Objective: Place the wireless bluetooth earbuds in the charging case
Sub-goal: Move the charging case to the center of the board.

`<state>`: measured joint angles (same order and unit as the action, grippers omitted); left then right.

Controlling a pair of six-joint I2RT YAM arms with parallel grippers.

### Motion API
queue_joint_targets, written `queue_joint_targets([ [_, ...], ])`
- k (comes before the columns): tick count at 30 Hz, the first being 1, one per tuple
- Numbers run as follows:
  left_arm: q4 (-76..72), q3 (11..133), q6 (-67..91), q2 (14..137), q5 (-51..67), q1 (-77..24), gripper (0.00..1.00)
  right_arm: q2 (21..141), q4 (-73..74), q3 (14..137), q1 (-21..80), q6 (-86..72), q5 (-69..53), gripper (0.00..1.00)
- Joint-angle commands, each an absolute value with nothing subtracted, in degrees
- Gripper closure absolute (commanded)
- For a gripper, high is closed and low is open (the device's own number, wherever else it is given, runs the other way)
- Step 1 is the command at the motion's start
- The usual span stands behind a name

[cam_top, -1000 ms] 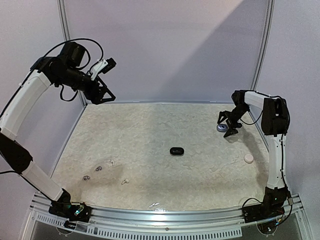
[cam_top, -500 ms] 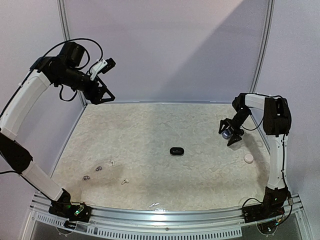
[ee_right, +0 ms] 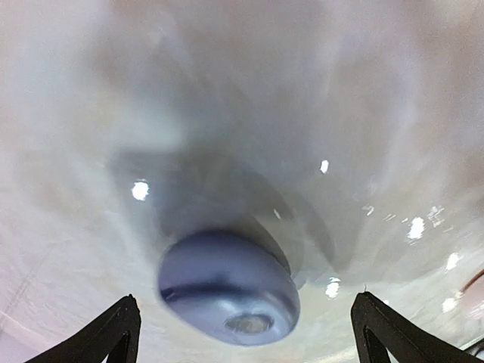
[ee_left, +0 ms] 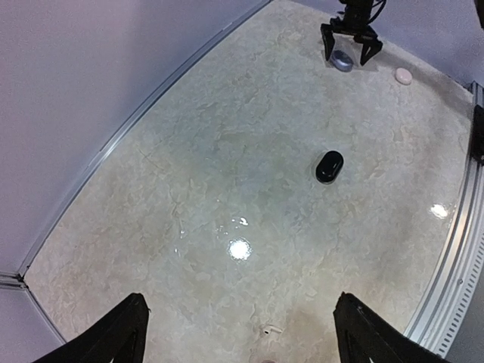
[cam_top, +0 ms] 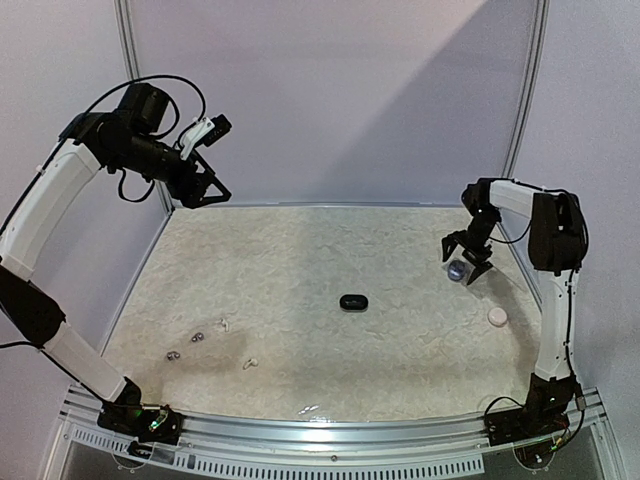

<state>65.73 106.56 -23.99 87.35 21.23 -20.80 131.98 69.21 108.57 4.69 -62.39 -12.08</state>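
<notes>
Several tiny earbuds lie at the table's near left: two greyish ones and two white ones. One white earbud shows low in the left wrist view. A closed blue-grey charging case lies at the far right, between the open fingers of my right gripper, which do not touch it. My left gripper hangs open and empty, high over the far-left corner.
A closed black case lies mid-table. A small pinkish-white case sits near the right edge, just nearer than the right gripper. Walls and a metal rail bound the table.
My right gripper has swung a little right and nearer, still open, and the blue-grey case has shifted the same way between its fingers. The left arm has not moved.
</notes>
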Motion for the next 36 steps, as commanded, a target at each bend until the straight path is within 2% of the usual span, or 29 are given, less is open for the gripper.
queue_joint_targets([
  [1,67.1,107.7,-24.4,87.4,22.0,-20.0,0.13,121.1,64.4,109.6,5.9,-51.9,6.1,0.01],
  [4,67.1,107.9,-24.5,87.4,21.8,-20.0,0.13,112.9,57.7,103.2,6.2,-47.8,13.8,0.01],
  [7,67.0,107.9,-24.5,87.4,21.9,-20.1,0.13,104.5,51.5,93.9,6.1,-51.3,20.1,0.01],
  [10,66.9,107.8,-24.3,87.4,21.8,-20.1,0.13,99.0,38.7,86.1,4.1,-48.3,9.8,0.01],
  [12,66.9,108.0,-24.3,87.4,21.6,-20.1,0.13,98.8,35.5,86.3,5.3,-44.0,7.0,0.01],
  [13,66.9,108.1,-24.3,87.4,21.5,-20.1,0.13,99.0,36.2,87.9,7.6,-40.3,10.7,0.01],
  [16,67.1,108.2,-24.8,87.3,20.8,-20.1,0.13,100.8,43.5,96.0,15.5,-26.2,34.6,0.01],
  [18,67.2,108.0,-25.0,87.4,20.5,-20.1,0.13,103.4,48.4,99.1,15.7,-25.6,41.8,0.01],
  [19,67.2,107.9,-25.1,87.3,20.5,-20.1,0.13,104.7,50.1,100.5,15.2,-27.7,40.2,0.01],
  [22,67.1,107.9,-24.9,87.5,20.7,-20.0,0.13,106.5,44.5,99.7,13.2,-24.9,20.4,0.01],
  [24,67.2,108.1,-24.9,87.5,20.7,-20.0,0.13,107.6,43.0,98.7,12.3,-24.8,13.3,0.01],
  [28,67.4,108.3,-25.1,87.2,20.3,-20.0,0.13,109.1,41.2,97.2,11.6,-27.9,14.1,0.01],
  [33,67.5,108.0,-25.4,87.2,20.1,-19.9,0.13,106.2,36.2,94.9,13.1,-20.0,23.8,0.01],
  [35,67.4,108.1,-25.4,87.4,20.4,-19.9,0.13,106.6,38.2,96.1,11.7,-21.6,20.5,0.01],
  [36,67.4,108.1,-25.3,87.5,20.5,-19.8,0.13,107.0,37.9,96.3,10.9,-21.0,13.9,0.01],
])
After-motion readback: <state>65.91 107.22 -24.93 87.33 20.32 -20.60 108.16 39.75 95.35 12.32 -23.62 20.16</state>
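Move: The blue charging case lies right between the open fingers of the low right hand, its middle about 2 cm below them. From that hand the black case stands roughly 29 cm to the left and 11 cm back, and the round pink case some 15 cm back and 4 cm to the right. From the idle, raised left hand, the blue case is about 55 cm to the right, 10 cm ahead and 33 cm below. The right hand backs off the blue charging case with empty, wide-open fingers, shooting up about 20 cm while it first swings some 6 cm to the right and then comes most of the way back left, before sinking again to roughly 15 cm above its start and 7 cm farther forward. On the way the wrist tips the fingers from straight down to slanting forward, by some 40 degrees, and twists counter-clockwise, the fingers never closing. ##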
